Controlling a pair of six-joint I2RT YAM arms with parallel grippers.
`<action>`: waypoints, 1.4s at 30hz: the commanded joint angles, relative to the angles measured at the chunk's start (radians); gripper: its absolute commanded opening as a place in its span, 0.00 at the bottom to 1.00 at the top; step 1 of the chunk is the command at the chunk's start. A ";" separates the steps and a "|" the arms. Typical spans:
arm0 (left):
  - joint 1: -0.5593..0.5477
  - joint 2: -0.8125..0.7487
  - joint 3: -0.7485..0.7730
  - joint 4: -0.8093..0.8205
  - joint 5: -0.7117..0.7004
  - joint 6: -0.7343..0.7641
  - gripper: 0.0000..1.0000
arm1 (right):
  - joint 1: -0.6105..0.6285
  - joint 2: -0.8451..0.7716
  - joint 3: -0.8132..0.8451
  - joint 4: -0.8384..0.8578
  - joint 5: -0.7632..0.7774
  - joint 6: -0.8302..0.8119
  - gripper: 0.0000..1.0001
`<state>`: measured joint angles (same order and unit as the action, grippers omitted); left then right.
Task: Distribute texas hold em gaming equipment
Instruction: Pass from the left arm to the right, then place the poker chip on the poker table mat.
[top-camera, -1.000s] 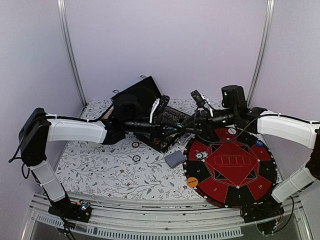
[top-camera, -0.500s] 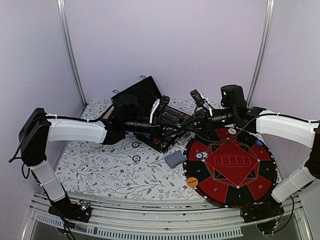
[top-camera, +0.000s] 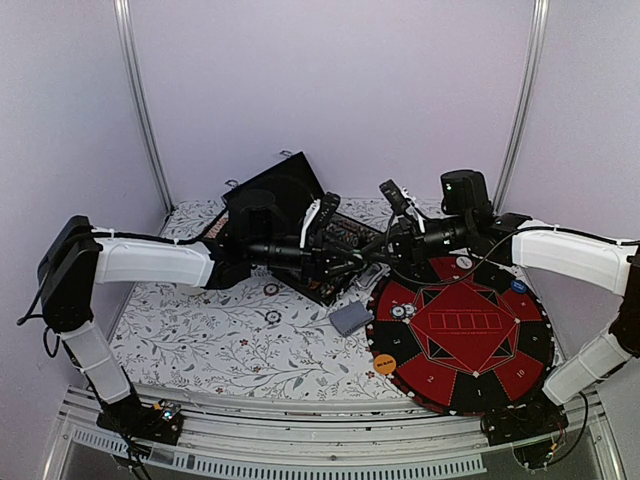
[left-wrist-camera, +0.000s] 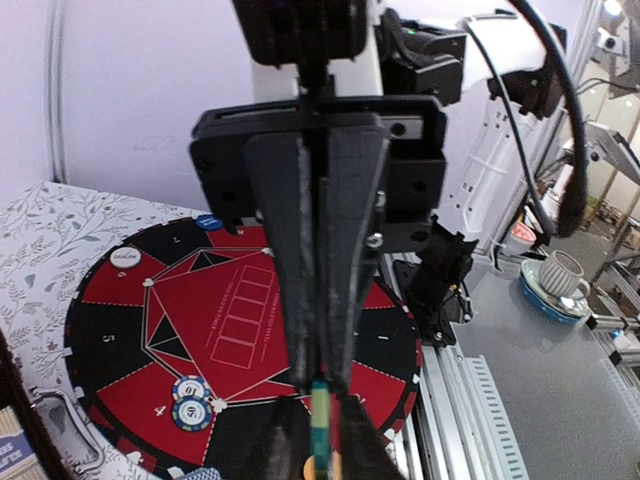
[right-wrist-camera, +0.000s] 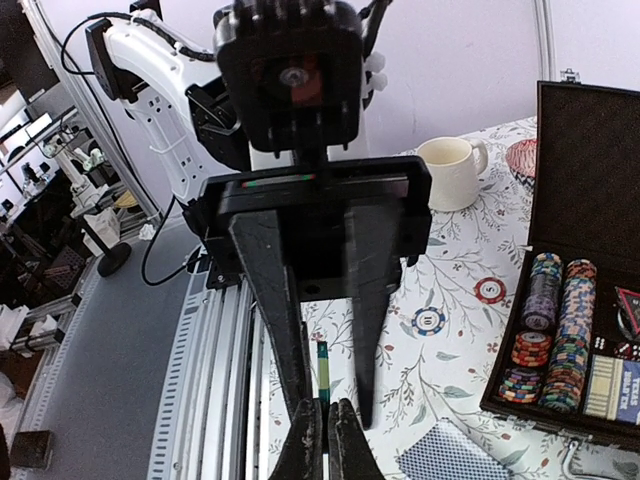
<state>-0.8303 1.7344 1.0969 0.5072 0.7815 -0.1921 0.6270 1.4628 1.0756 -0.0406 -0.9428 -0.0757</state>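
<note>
Both grippers meet in mid-air over the gap between the chip case (top-camera: 335, 240) and the round red-and-black felt mat (top-camera: 465, 330). A green-edged poker chip (right-wrist-camera: 322, 370) stands on edge between them. My right gripper (right-wrist-camera: 327, 405) is shut on one end of it. My left gripper (left-wrist-camera: 322, 408) is open, its fingers (right-wrist-camera: 290, 300) standing slightly apart on either side of the chip (left-wrist-camera: 320, 435). Two chips (left-wrist-camera: 190, 400) lie on the mat, with a white disc (left-wrist-camera: 125, 258) and a blue disc (left-wrist-camera: 208, 222) at its rim. An orange disc (top-camera: 385, 364) lies on the mat's near edge.
A grey-blue card deck (top-camera: 350, 318) lies beside the mat. Two loose chips (right-wrist-camera: 489, 290) (right-wrist-camera: 429, 321) rest on the floral cloth. The case (right-wrist-camera: 580, 340) holds several chip stacks. A cream cup (right-wrist-camera: 450, 170) and a pink dish (right-wrist-camera: 522, 155) stand at the left back.
My right gripper has closed onto the chip. My left gripper's fingers have parted a little. Both arms have barely moved.
</note>
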 joint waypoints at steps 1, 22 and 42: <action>-0.007 -0.005 -0.008 0.008 -0.103 0.009 0.45 | -0.038 -0.022 -0.014 -0.038 0.015 0.031 0.01; 0.037 -0.029 -0.020 -0.227 -0.435 0.061 0.88 | -0.330 0.409 -0.076 -0.127 0.108 0.268 0.02; 0.049 -0.061 -0.023 -0.278 -0.430 0.119 0.88 | -0.104 0.400 0.103 -0.485 0.765 0.089 1.00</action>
<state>-0.8001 1.7218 1.0790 0.2432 0.3519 -0.0967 0.4290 1.8854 1.1522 -0.4324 -0.4252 0.0891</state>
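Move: The green chip is already pinched by both hands, edge to edge: about 1 cm left of the right hand point and 2 cm right of the left. From the right hand, its goal, the blue 50 and 10 chips on the mat, lies about 7 cm ahead, 12 cm right and 24 cm below. The grey deck is roughly 5 cm ahead, 4 cm left and as low; the case handle some 17 cm ahead, 2 cm right and slightly higher than the chips. The left fingers let go of the green chip and open wide, that hand swinging about 7 cm forward and as far down, turning counter-clockwise towards the case. The right hand keeps its pinch and carries the chip down some 23 cm, right and forward, to the 50 and 10 chips, its fingers tipping steeply downward, then opens to release it there. ##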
